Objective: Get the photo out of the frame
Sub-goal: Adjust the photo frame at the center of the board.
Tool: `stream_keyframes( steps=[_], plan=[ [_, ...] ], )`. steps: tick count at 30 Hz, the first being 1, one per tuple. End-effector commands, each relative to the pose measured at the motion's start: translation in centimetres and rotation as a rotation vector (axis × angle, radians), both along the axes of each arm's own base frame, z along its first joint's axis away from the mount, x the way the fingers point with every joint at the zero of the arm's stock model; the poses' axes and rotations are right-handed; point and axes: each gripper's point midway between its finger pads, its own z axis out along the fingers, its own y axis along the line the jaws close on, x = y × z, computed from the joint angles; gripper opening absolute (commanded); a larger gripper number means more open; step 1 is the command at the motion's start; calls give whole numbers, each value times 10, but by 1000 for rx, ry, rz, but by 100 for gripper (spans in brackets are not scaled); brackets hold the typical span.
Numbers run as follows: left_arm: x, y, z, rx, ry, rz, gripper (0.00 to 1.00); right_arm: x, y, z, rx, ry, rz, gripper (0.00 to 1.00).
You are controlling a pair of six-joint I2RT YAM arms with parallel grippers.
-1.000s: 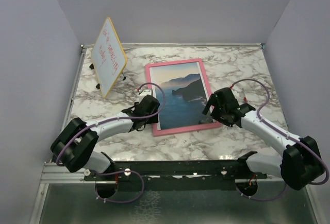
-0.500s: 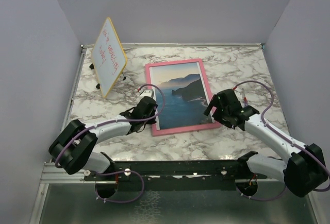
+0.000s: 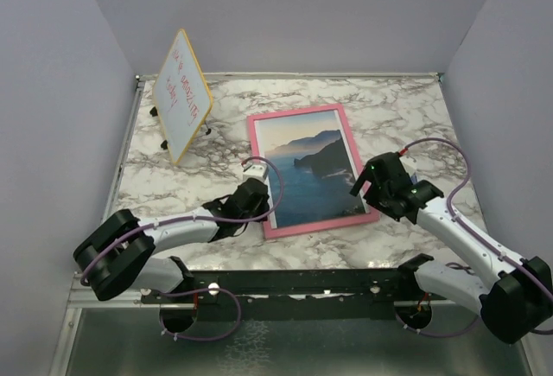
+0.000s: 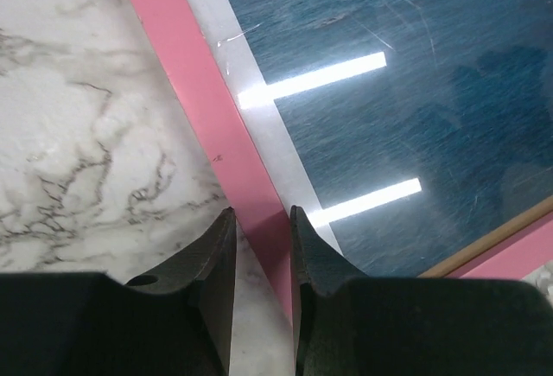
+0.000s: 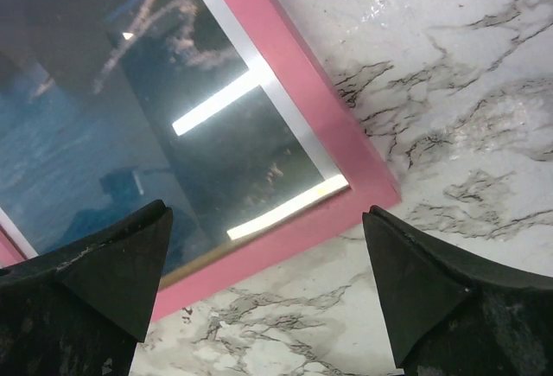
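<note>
The frame (image 3: 298, 115), with a thin pink border, lies face up on the marble table, and the photo (image 3: 311, 177) of a dark headland over blue sea is inside it. My left gripper (image 3: 256, 196) is at the frame's left side near the front corner. In the left wrist view its fingers (image 4: 261, 220) are shut on the pink border (image 4: 199, 108), beside the photo (image 4: 415, 56). My right gripper (image 3: 373, 188) hovers wide open over the frame's front right corner (image 5: 294, 65), with nothing between its jaws (image 5: 266, 212). The photo (image 5: 104, 117) shows under reflections.
A yellow-edged whiteboard (image 3: 183, 95) with red writing stands tilted at the back left. Bare marble table (image 3: 406, 108) lies right of the frame. Purple walls close in both sides and the back.
My left gripper has shut on the frame's left border. The frame has slid right and turned slightly. The right arm has moved slightly to the right.
</note>
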Motion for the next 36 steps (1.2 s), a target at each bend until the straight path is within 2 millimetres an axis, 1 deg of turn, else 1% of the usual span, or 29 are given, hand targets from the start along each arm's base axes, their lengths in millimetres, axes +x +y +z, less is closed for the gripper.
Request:
stream_keyframes(
  steps=[1, 5, 7, 9, 10, 11, 12, 14, 16, 19, 21, 23, 25, 26, 28, 29, 31, 32, 35, 36],
  plan=[
    [-63, -6, -27, 33, 134, -185, 8, 2, -9, 13, -21, -34, -49, 96],
    [-79, -13, -29, 31, 153, -237, 7, 2, -12, 17, -38, -27, -50, 96],
    [-87, -21, -26, 13, 164, -259, 6, 1, -12, 18, -41, -24, -51, 96],
    [-92, -25, -23, 0, 169, -251, 6, 1, -11, 20, -36, -23, -49, 97],
    [-92, -25, -22, -2, 172, -235, 8, 1, -10, 20, -32, -21, -44, 97],
    [-93, -25, -21, -9, 173, -219, 12, 0, -9, 20, -27, -20, -42, 97],
    [-93, -24, -20, -17, 173, -202, 19, 0, -8, 21, -20, -21, -37, 98],
    [-91, -22, -17, -34, 171, -164, 26, -2, -6, 21, -5, -24, -28, 100],
    [-90, -22, -13, -46, 164, -151, 37, -1, -6, 23, 10, -41, -42, 100],
    [-87, -19, -6, -47, 142, -142, 42, 2, 2, 31, 47, -86, 1, 100],
    [-84, -17, 0, -51, 123, -125, 50, 4, 2, 37, 59, -125, 8, 100],
    [-82, -17, 5, -59, 108, -120, 54, 6, -1, 43, 56, -165, 2, 100],
    [-80, -14, 6, -55, 94, -105, 61, 7, -1, 48, 59, -202, 24, 100],
    [-78, -12, 7, -51, 86, -92, 62, 5, 1, 50, 65, -211, 51, 100],
    [-75, -11, 7, -46, 75, -76, 64, 1, 2, 51, 89, -216, 43, 100],
    [-73, -11, 7, -47, 71, -67, 66, 0, 2, 52, 99, -228, 46, 100],
    [-70, -11, 8, -41, 71, -45, 73, 0, 11, 56, 133, -265, 105, 100],
    [-67, -13, 14, -45, 60, -37, 78, 0, 18, 58, 157, -281, 140, 100],
    [-56, -3, 25, -27, 17, 26, 96, -2, 41, 59, 224, -269, 253, 100],
    [-53, 1, 29, -32, 3, 48, 99, -2, 45, 56, 237, -247, 265, 100]
  ],
)
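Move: Pinching the photo frame's left rail, the left hand has the frame's middle about 13 cm ahead and 13 cm to its right, with the near left corner roughly 6 cm straight back. The table's near edge runs some 17 cm straight behind this hand. From the open right hand, the frame's middle lies about 12 cm ahead, 16 cm left and 6 cm lower; its near right corner is about 4 cm right, 2 cm back and equally low. Dragging the pink rail back towards the table's near edge, about 6 cm and some 3 cm to the right, the left hand turns slightly clockwise, then opens wide and lets go, easing back a little more and rising 1 cm as its fingers straddle the rail. Meanwhile the right hand, wide open and holding nothing, rises about 5 cm over the near right part, its fingers tilting up and forward some 15 degrees. ##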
